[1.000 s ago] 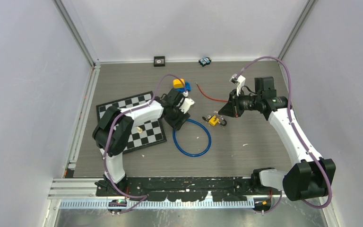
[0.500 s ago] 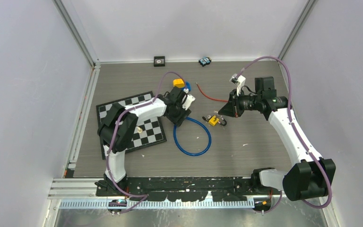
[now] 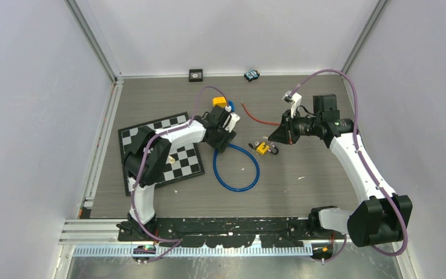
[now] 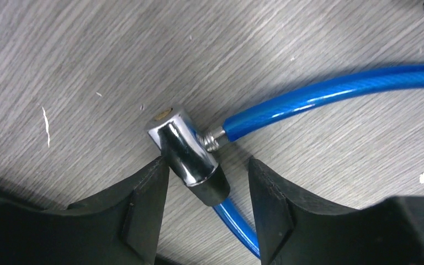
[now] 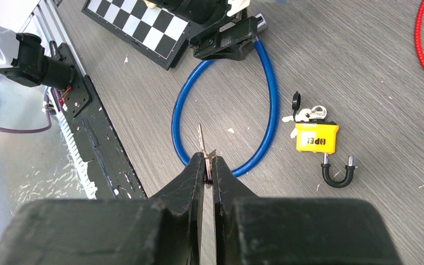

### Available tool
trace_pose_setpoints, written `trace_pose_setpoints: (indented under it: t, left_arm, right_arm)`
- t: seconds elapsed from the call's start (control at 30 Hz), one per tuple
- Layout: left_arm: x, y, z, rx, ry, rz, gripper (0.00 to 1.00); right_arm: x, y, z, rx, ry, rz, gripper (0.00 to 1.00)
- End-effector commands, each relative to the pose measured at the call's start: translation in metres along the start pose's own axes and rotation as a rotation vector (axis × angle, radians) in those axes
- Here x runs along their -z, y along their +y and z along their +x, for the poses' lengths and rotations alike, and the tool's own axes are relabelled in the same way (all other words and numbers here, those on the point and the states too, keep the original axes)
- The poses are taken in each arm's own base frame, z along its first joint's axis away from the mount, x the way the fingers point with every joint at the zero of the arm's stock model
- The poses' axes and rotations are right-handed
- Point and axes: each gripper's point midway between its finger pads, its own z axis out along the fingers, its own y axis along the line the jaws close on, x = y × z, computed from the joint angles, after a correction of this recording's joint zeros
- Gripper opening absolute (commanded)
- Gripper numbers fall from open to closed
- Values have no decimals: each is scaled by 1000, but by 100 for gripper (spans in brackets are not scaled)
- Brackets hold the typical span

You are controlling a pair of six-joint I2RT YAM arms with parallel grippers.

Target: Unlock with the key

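A blue cable lock (image 3: 258,171) lies in a loop on the table. Its chrome lock head (image 4: 185,149) sits between the fingers of my left gripper (image 4: 207,165), which is open; the left finger touches the head and the right finger stands apart from it. My right gripper (image 5: 208,160) hovers to the right of the loop, shut on a small metal key (image 5: 200,138) whose blade points forward. In the top view the right gripper (image 3: 276,136) is to the right of the left gripper (image 3: 223,139).
A yellow padlock (image 5: 316,137) with keys in it and its loose black shackle (image 5: 338,174) lie right of the loop. A chessboard (image 3: 177,165) sits under the left arm. A red wire (image 3: 261,119) and a yellow-blue object (image 3: 220,103) lie behind.
The left arm has shifted slightly back and left over the lock head, and its jaws have narrowed a little. The right arm and key have not moved.
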Motion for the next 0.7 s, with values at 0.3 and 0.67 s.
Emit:
trace_pose_setpoints:
  t: [0.3, 0.67]
  left_arm:
    - [-16, 7, 0, 19, -9, 14, 28]
    - [56, -31, -50, -120, -262, 362, 0]
  right_arm:
    - [4, 5, -12, 55, -44, -15, 0]
    - [6, 3, -18, 39, -53, 15, 0]
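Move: The silver lock head of the blue cable lock lies between the left hand's open fingers, its middle about 2 cm ahead, 1 cm to the right and 1 cm below. Its blue cable loop centres some 7 cm back and 4 cm right of the hand; the yellow padlock is about 13 cm right, 1 cm back; the toy car about 13 cm straight ahead. For the right hand, the lock head is roughly 5 cm ahead, 13 cm left and 20 cm down. Forward and a little to its right, the left hand eases about 1.5 cm along the lock head while its fingers close, pinching the black-capped end. Then, with the pinch kept, it starts to rise, by less than 1 cm, and draws slightly back while tilting some 10 degrees, fingertips swinging to the right. ##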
